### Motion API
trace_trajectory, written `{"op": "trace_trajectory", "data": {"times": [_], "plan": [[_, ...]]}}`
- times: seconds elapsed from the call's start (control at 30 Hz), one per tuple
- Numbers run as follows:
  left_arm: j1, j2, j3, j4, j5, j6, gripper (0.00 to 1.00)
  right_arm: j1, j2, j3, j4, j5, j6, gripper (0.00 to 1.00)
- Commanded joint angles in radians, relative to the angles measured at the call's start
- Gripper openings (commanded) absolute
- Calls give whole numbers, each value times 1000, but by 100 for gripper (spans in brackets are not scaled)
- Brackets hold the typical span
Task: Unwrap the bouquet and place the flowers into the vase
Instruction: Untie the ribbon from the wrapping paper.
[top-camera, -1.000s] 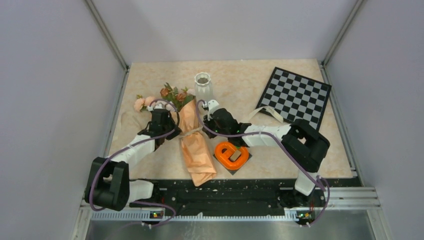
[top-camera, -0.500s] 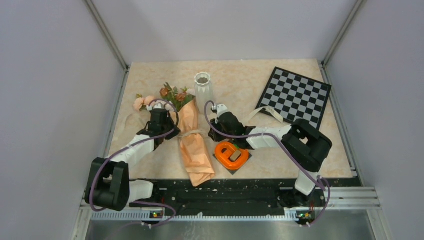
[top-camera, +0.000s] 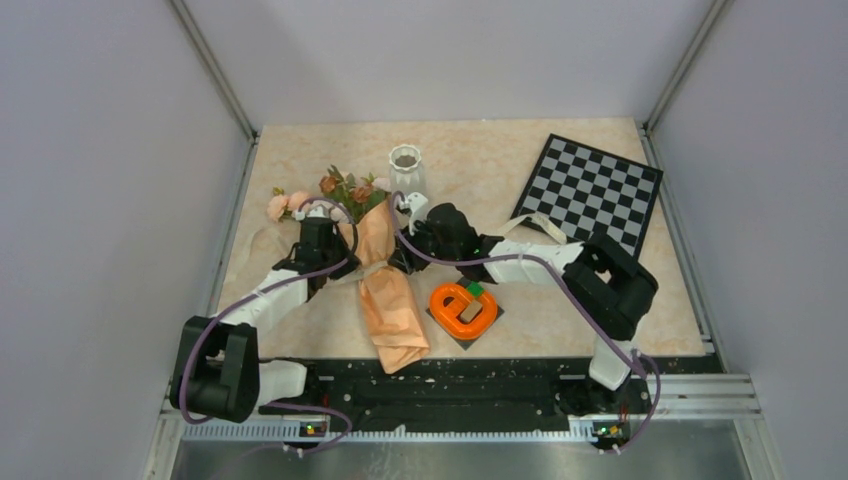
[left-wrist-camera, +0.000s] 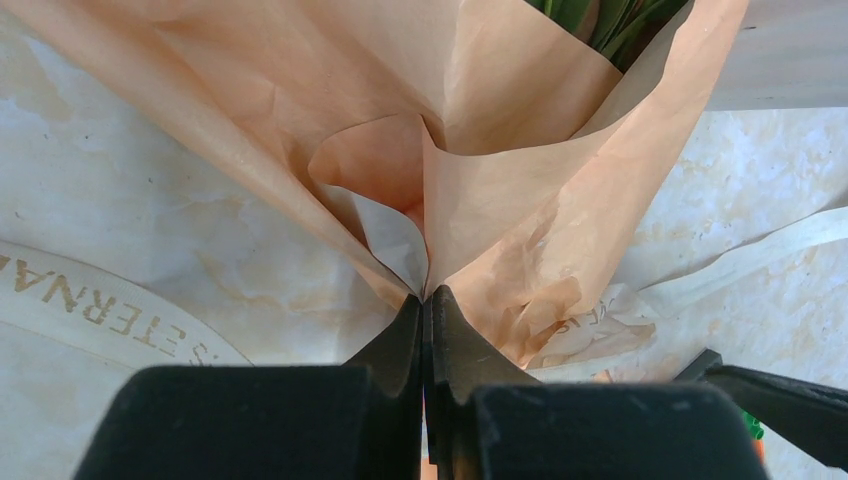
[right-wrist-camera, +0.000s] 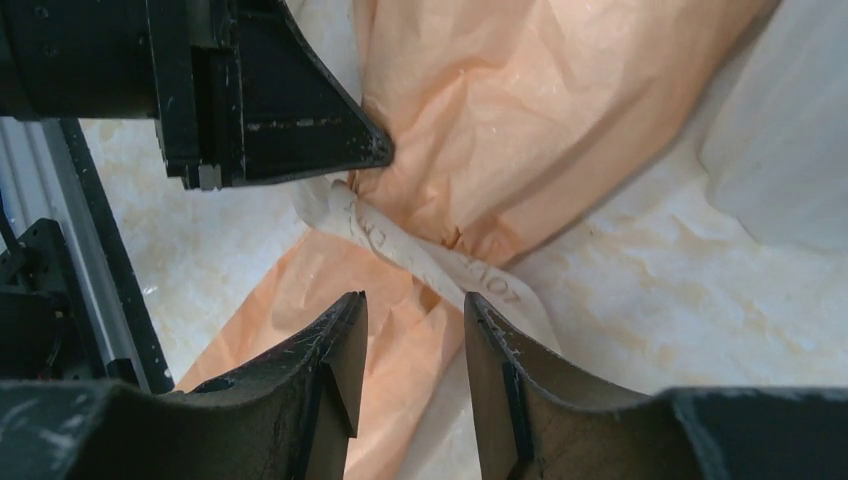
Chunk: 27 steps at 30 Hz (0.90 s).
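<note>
The bouquet (top-camera: 385, 285) lies lengthwise on the table in peach-tan paper (left-wrist-camera: 500, 150), cinched at its waist by a cream ribbon (right-wrist-camera: 420, 255). The flowers (top-camera: 340, 190) poke out of its far end, with green stems (left-wrist-camera: 600, 15) showing inside the wrap. The white ribbed vase (top-camera: 406, 172) stands upright just behind the bouquet. My left gripper (left-wrist-camera: 424, 297) is shut on a fold of the paper at the bouquet's left side (top-camera: 350, 260). My right gripper (right-wrist-camera: 415, 310) is open, its jaws apart just over the ribbon and paper at the waist (top-camera: 400, 256), facing the left gripper's fingers (right-wrist-camera: 300, 120).
An orange plastic ring (top-camera: 463, 308) sits on a dark square base right of the bouquet's lower half. A chessboard (top-camera: 590, 190) lies at the back right. A loose cream ribbon strip (top-camera: 535, 225) trails beside the right arm. Metal frame rails line both sides.
My right gripper has gone from shut to open and swung left to the bouquet's waist. The left gripper has kept its hold; the bouquet's lower end shifted slightly.
</note>
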Motion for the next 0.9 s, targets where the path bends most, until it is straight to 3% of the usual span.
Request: {"op": "trace_trajectory", "data": {"times": [0.0, 0.3, 0.53, 0.7, 0.87], "plan": [[6, -20, 20, -21, 16, 23, 0, -6, 86, 106, -4, -74, -70, 42], [6, -7, 29, -19, 28, 23, 0, 3, 179, 178, -27, -101, -95, 40], [6, 3, 35, -31, 3, 25, 0, 4, 147, 151, 2, -75, -82, 6], [7, -6, 36, -50, -25, 26, 0, 2, 59, 66, 36, 12, -45, 0], [10, -4, 35, -53, -24, 27, 0, -1, -64, -54, 71, 133, 9, 1]]}}
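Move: From the open right hand, the stretch of ribbon at the paper's waist is about 3 cm left, 1 cm ahead and 5 cm below. The vase stands some 11 cm ahead and 3 cm to the right, its middle about level in height; the pumpkin toy is about 10 cm back, 15 cm right and 8 cm below. From the closed left hand, that ribbon stretch is about 6 cm right, level with it in reach and height. Open right hand dips about 5 cm, easing left, pinches the ribbon, then draws back right some 3 cm. ##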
